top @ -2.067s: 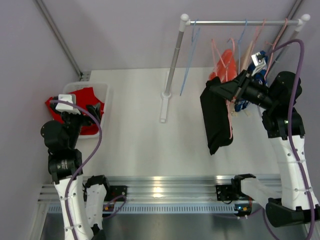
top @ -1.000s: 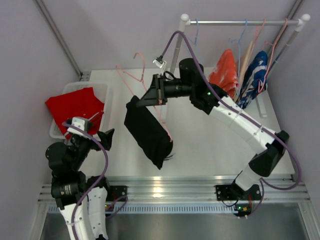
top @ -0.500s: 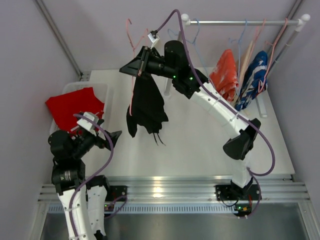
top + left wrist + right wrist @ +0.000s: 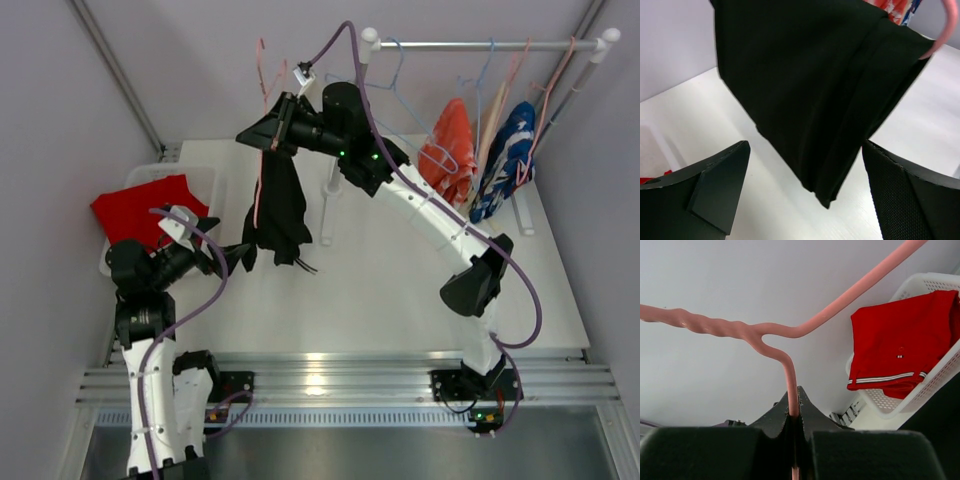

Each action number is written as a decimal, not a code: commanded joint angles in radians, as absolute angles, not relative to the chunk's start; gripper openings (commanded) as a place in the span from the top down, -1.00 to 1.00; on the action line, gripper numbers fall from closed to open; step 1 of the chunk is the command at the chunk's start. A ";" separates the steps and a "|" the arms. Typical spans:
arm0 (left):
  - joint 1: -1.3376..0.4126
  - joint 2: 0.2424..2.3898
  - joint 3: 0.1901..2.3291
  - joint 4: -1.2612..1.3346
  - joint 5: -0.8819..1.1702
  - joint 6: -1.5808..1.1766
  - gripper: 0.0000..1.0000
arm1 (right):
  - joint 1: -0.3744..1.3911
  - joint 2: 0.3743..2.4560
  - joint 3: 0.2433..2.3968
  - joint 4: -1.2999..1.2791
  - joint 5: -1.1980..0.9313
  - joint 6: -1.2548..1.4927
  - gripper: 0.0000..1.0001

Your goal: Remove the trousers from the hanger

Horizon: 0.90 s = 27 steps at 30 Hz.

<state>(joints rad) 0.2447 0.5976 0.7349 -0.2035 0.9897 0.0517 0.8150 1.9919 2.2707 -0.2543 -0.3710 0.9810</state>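
Observation:
The black trousers (image 4: 280, 205) hang from a pink hanger (image 4: 257, 205) above the left part of the table. My right gripper (image 4: 272, 133) is shut on one arm of the hanger, seen in the right wrist view (image 4: 794, 407). My left gripper (image 4: 232, 258) stands open just left of the trousers' lower edge. In the left wrist view the black trousers (image 4: 810, 90) hang between and beyond my open fingers (image 4: 715, 185), not touching them. The red trousers (image 4: 150, 205) lie folded on a white basket (image 4: 208, 180) at the left.
A clothes rail (image 4: 480, 44) at the back right carries an orange-and-white garment (image 4: 450, 145), a blue-and-white garment (image 4: 508, 155) and an empty blue hanger (image 4: 395, 80). Its left post (image 4: 345, 110) stands behind the right arm. Walls close in on both sides.
The right arm carried the hanger with the black trousers from the rail leftward across the table. The left gripper left the basket and moved right, up to the trousers' lower edge.

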 commanded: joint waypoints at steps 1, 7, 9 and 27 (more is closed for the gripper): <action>0.216 0.615 0.716 -0.028 0.952 0.028 -0.93 | 0.838 1.954 2.332 -0.091 -0.383 0.999 1.00; 0.135 0.664 0.736 -0.021 0.948 0.064 -0.92 | 0.853 1.951 2.326 -0.072 -0.400 0.994 1.00; 0.095 0.673 0.747 -0.046 0.957 0.095 -0.98 | 0.853 1.951 2.324 -0.074 -0.400 0.991 1.00; -0.098 0.767 0.802 -0.112 0.744 0.219 -0.13 | 0.847 1.914 2.287 -0.078 -0.426 0.965 1.00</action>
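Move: The black trousers hang from the pink hanger in the right hand, their middle about 6 cm ahead of the left hand, 7 cm to its right and 7 cm above it, with the lower end near finger height. The basket with the red trousers lies some 14 cm ahead and 21 cm left, 25 cm lower. The rack's left foot is roughly 17 cm ahead, 18 cm right and 28 cm below. From the right hand, the black trousers are about 7 cm back, 5 cm right and 12 cm down. The black trousers' lower end is taken in between the left fingers: the left hand nudges forward, swings about 6 cm to the right while turning some 10 degrees clockwise, then pushes a couple of centimetres forward, sinking slightly. Only in that last push do its wide-open fingers begin closing around the cloth, to a bit over half open. The right hand keeps its shut grip on the hanger. ##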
